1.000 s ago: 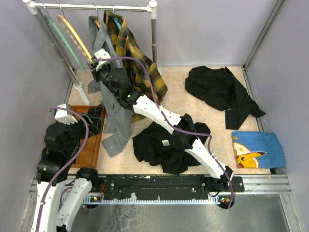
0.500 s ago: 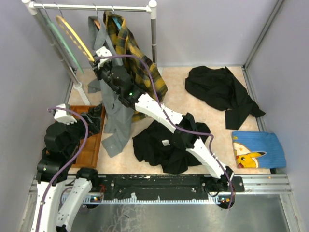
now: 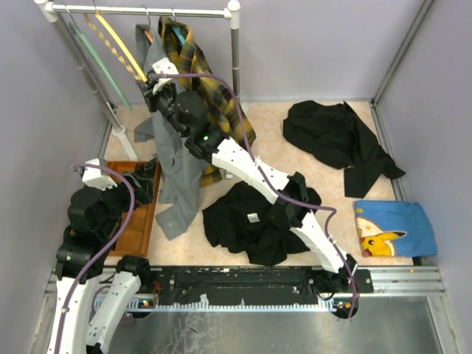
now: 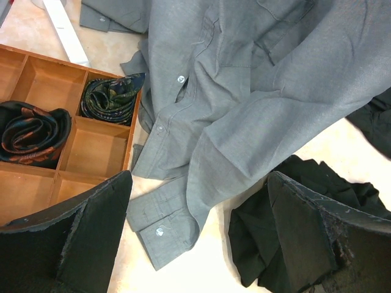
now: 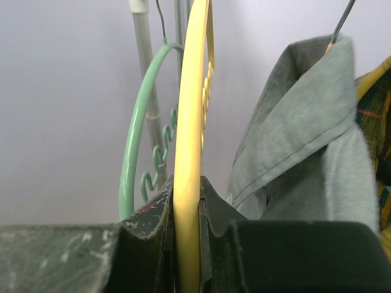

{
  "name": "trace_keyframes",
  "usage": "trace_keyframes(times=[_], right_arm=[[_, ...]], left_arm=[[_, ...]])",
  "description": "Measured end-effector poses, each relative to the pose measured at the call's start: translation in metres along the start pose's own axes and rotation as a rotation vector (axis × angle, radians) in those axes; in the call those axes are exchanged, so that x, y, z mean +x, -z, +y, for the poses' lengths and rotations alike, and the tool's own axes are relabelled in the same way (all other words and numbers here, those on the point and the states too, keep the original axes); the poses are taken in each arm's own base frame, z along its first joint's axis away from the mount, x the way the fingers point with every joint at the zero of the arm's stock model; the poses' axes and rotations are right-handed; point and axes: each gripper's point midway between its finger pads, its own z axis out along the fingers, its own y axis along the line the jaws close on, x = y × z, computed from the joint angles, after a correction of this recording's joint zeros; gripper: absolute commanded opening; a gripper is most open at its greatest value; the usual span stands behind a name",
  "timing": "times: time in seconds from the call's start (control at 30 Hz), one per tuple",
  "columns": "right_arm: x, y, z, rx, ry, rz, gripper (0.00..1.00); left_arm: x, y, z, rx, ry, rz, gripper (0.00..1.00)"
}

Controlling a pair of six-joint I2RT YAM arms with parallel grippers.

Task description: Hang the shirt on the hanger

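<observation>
The yellow hanger (image 3: 122,46) hangs from the rail at the back left. My right gripper (image 3: 151,80) is shut on its lower end. In the right wrist view the yellow bar (image 5: 190,122) runs upward, pinched between the two fingers of my right gripper (image 5: 186,195). The black shirt (image 3: 251,221), its white label showing, lies crumpled on the floor near the front middle. My left gripper (image 3: 144,184) hovers well above the floor at the left, open and holding nothing. In the left wrist view my left gripper (image 4: 198,177) has an edge of the shirt (image 4: 256,226) beside its right finger.
A pale green hanger (image 3: 99,55) hangs just left of the yellow one. A grey shirt (image 3: 173,147) and a plaid shirt (image 3: 203,74) hang from the rail (image 3: 147,11). Another black garment (image 3: 335,136) and a blue printed cloth (image 3: 394,228) lie at the right. A wooden tray (image 3: 136,228) sits at the left.
My right gripper has closed on the yellow hanger and risen toward the rail, swinging the hanger up steeper. The left arm has not moved.
</observation>
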Motion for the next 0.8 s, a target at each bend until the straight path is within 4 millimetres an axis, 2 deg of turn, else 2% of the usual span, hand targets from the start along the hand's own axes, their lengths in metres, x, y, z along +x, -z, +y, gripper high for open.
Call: trace_keyframes(times=[0.13,0.43,0.6,0.8], right_arm=[[-0.016,0.003,-0.002,0.001,-0.01,-0.012,0.0],[-0.017,0.032,-0.006,-0.011,-0.019,0.111,0.0],[-0.023,0.062,-0.007,-0.033,-0.016,0.178,0.0],[-0.048,0.105,-0.007,-0.054,-0.025,0.203,0.0]], left_arm=[[-0.001,0.001,0.001,-0.003,0.005,-0.007,0.98],[-0.003,0.003,0.0,0.0,0.012,-0.017,0.99],[-0.004,0.005,0.0,0.003,0.014,-0.027,0.99],[-0.005,0.01,0.0,0.012,0.014,-0.047,0.99]])
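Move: The black shirt, the one with the white tag, lies on the table some 43 cm below the right hand, about 22 cm back and 31 cm to its right. Next to this hand, the green hanger hangs around 11 cm to the left and 9 cm farther out, and the grey shirt about 5 cm ahead and 5 cm to the right, reaching well below. From the left hand, the black shirt is roughly 33 cm right, 2 cm back and 26 cm down. The yellow hanger, still pinched by its near end in the right fingers, goes up about another centimetre, then is carried diagonally right and back, some 8 cm each way and gathering speed. It leaves the rail and green hanger, heading across the grey shirt towards the black shirt on the table. The right wrist droops about 10 degrees; the grip stays shut. ##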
